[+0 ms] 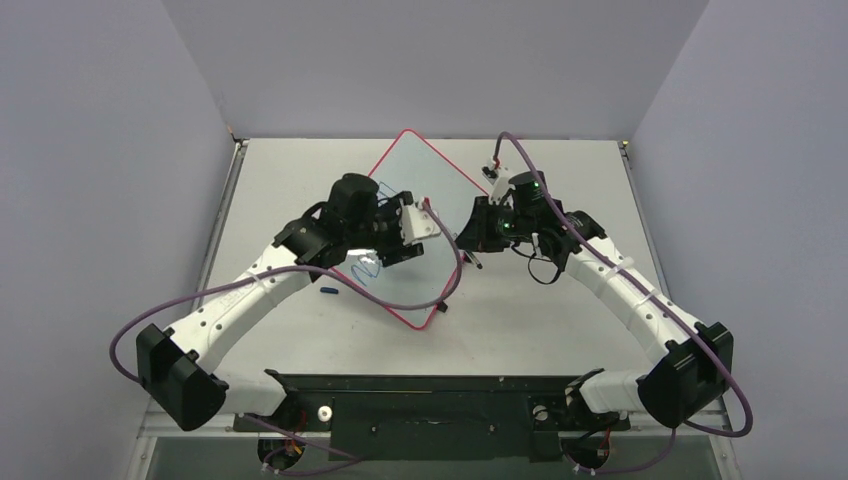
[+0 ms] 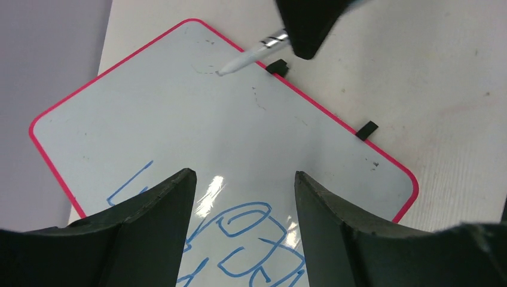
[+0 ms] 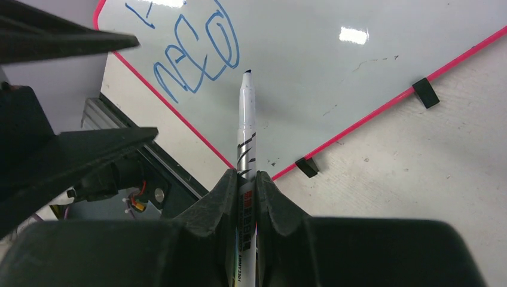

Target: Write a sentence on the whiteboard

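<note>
The whiteboard lies turned like a diamond on the table, with a red rim and two black clips on its right edge. Blue handwritten letters of the sentence sit on its near left part, also seen in the right wrist view as the sentence. My right gripper is shut on a white marker, whose dark tip points at bare board right of the letters; contact cannot be told. My left gripper hovers open over the writing, holding nothing.
A small blue cap-like piece lies on the table left of the board's lower edge. The left gripper's fingers reach in close to the marker. Grey walls enclose the table on three sides.
</note>
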`<move>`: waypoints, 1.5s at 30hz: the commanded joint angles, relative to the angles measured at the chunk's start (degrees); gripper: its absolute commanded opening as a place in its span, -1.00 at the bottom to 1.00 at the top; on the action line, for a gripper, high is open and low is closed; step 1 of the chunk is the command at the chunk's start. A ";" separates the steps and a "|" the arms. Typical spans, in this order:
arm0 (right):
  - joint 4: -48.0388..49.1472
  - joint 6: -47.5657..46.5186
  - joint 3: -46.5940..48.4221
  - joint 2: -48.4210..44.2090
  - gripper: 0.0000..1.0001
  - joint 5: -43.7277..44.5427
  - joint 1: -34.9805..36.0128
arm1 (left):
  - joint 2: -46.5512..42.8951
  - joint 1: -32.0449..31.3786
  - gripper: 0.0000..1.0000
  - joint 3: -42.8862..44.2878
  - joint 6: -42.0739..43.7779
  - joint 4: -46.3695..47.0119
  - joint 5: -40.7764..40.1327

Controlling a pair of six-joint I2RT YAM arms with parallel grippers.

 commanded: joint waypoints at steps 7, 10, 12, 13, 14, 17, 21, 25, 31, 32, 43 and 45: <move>-2.36 -2.40 6.50 1.90 -1.00 -2.62 4.14 | -5.66 -4.76 0.15 -9.96 20.67 13.18 5.85; -2.90 -2.64 7.60 2.83 -1.00 -3.25 5.23 | -5.29 -5.84 0.15 -10.37 21.56 13.81 5.31; -3.02 -2.60 8.33 3.37 -1.00 -3.99 5.75 | -4.91 -6.63 0.09 -10.37 22.06 13.90 4.87; -3.07 -2.60 8.84 3.57 -1.00 -4.12 6.10 | -4.58 -6.88 0.04 -10.18 22.06 13.90 4.81; -3.26 -2.64 9.14 3.88 -1.00 -4.28 6.23 | -4.41 -7.27 0.01 -10.05 21.95 13.86 4.80; -3.38 -2.79 10.00 4.41 -1.00 -4.20 6.74 | -4.04 -7.82 -0.16 -9.86 21.80 13.80 4.08; -3.46 -3.00 10.39 4.19 -1.00 -4.51 6.87 | -4.21 -7.97 -0.44 -10.83 21.18 14.46 3.49; -3.54 -3.19 10.30 3.46 -1.00 -4.69 6.75 | -4.64 -7.93 -0.98 -11.40 20.56 14.71 2.97; -3.48 -3.04 10.04 2.82 -1.00 -3.52 6.53 | -5.69 -8.00 -1.00 -12.44 16.97 17.38 2.92; -3.52 -2.96 10.06 2.77 -0.98 -3.36 6.40 | -5.94 -8.00 -1.00 -12.61 16.57 18.03 2.72; -3.33 -1.74 10.39 0.94 -0.06 0.88 6.06 | -6.24 -8.00 -1.00 -12.71 8.98 21.53 0.73; -3.21 -1.59 10.22 0.76 -0.07 1.39 6.02 | -6.26 -7.99 -1.00 -12.59 7.53 22.35 0.57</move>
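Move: The marker, still pinched in the right fingers, lies about 12 cm to the right of the left hand and 3 cm back, nearly level. From the right hand, the open left gripper waits some 12 cm to the left and 3 cm ahead. The whiteboard's middle is about 6 cm ahead of the right hand, 11 cm left and 11 cm below; the nearer black clip is 6 cm left, 1 cm back and 11 cm below. Left hand goes right and back 5 cm, pinching the marker; right hand brings it leftward, then opens. ##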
